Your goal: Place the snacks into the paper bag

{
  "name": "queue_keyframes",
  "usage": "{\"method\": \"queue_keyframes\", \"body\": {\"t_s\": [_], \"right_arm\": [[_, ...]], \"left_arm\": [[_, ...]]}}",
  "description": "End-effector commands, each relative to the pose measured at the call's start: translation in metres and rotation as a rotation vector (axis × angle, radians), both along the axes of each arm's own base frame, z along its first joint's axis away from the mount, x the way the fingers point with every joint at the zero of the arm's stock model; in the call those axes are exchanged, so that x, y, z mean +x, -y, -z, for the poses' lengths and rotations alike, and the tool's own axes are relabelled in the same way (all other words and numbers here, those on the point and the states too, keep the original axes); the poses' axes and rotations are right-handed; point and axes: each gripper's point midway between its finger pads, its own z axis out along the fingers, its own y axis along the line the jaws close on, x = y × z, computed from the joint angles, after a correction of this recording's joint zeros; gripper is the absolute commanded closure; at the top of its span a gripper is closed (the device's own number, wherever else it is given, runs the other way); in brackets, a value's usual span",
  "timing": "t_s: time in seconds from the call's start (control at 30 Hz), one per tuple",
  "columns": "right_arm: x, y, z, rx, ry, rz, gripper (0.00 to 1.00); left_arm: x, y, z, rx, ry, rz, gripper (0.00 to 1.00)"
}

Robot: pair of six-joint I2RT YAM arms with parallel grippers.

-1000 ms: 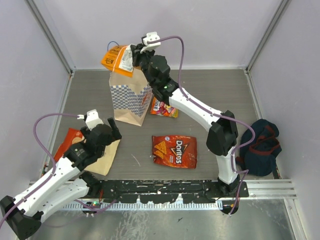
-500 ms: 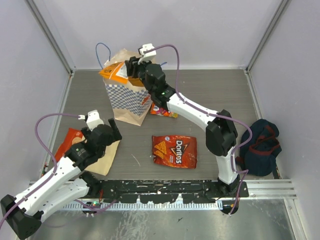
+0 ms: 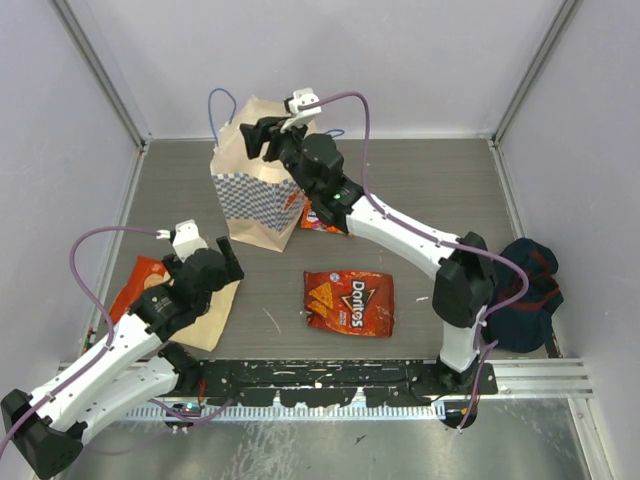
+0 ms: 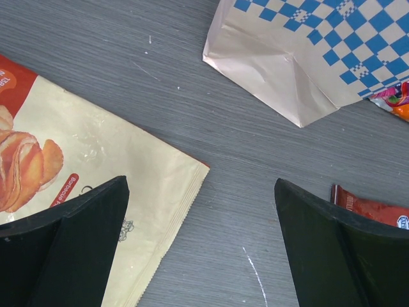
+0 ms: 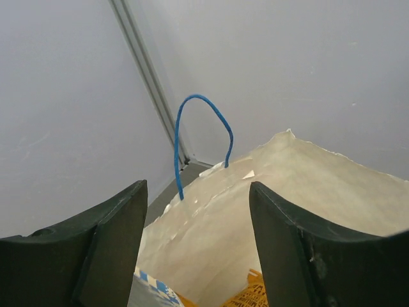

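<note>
The paper bag (image 3: pixel 252 195) stands at the back left, mouth open. My right gripper (image 3: pixel 262 136) hangs over the mouth, open and empty. In the right wrist view (image 5: pixel 198 249) it looks into the bag (image 5: pixel 255 211), with the orange pack (image 5: pixel 252 298) lying inside and a blue handle (image 5: pixel 199 121) beyond. The Doritos bag (image 3: pixel 348 301) lies flat mid-table. The candy pack (image 3: pixel 322 218) lies by the bag's right foot. My left gripper (image 3: pixel 218 262) is open and empty over the edge of the red-orange pack (image 3: pixel 140 285). In the left wrist view (image 4: pixel 201 256) that pack (image 4: pixel 96 160) lies under the left finger.
A dark navy cloth bag (image 3: pixel 520 292) with red trim sits at the right edge beside the right arm's base. Grey walls with metal posts close in the back and sides. The left wrist view shows the paper bag's checked foot (image 4: pixel 307 57) and a Doritos corner (image 4: pixel 370 212).
My right gripper came down to the bag's mouth and let go of the orange pack, which now lies inside. The bag's top spread open. The left arm has not moved.
</note>
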Motion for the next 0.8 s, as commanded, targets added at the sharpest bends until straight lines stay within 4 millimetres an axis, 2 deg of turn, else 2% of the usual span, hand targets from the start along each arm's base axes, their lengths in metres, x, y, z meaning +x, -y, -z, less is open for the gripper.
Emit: {"method": "queue_keyframes", "body": {"t_s": [0.0, 0.17, 0.23, 0.33, 0.5, 0.6, 0.77], "right_arm": [[-0.054, 0.022, -0.085, 0.130, 0.135, -0.059, 0.31], [-0.097, 0.042, -0.106, 0.109, 0.114, -0.097, 0.34], [-0.104, 0.060, -0.102, 0.109, 0.077, -0.069, 0.34], [-0.113, 0.090, -0.084, 0.095, 0.040, -0.009, 0.34], [-0.115, 0.140, -0.037, 0.041, -0.051, 0.140, 0.34], [-0.111, 0.165, 0.006, 0.015, -0.124, 0.208, 0.33], [-0.078, 0.201, 0.075, -0.009, -0.247, 0.307, 0.31]], "left_arm": [[0.006, 0.000, -0.013, -0.023, 0.056, -0.019, 0.02], [0.005, -0.003, -0.017, -0.024, 0.064, -0.028, 0.02], [0.004, -0.003, -0.018, -0.026, 0.068, -0.029, 0.02], [0.004, -0.003, -0.017, -0.027, 0.067, -0.028, 0.02], [0.004, -0.003, -0.017, -0.030, 0.066, -0.028, 0.02], [0.004, -0.003, -0.020, -0.030, 0.069, -0.029, 0.02], [0.004, -0.001, -0.021, -0.035, 0.062, -0.025, 0.02]]}}
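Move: The empty right hand is high above the near part of the paper bag's mouth. The bag's middle lies about 8 cm farther ahead, 2 cm left and 25 cm below. The small red snack packet beside the bag lies roughly 9 cm ahead, 16 cm right and 39 cm below; the Doritos bag is some 17 cm back, 20 cm right and equally low. From the left hand, the small packet lies about 26 cm ahead, 24 cm right and 15 cm below. Heading out of the bag's mouth, the right hand draws back about 12 cm while climbing some 8 cm, then swings about 17 cm to the right, coming roughly level sideways with the small snack packet. It ends sinking fast, some 11 cm below its peak and edging forward, the wrist turning clockwise and tipping slightly down; the empty fingers stay open and touch nothing. ##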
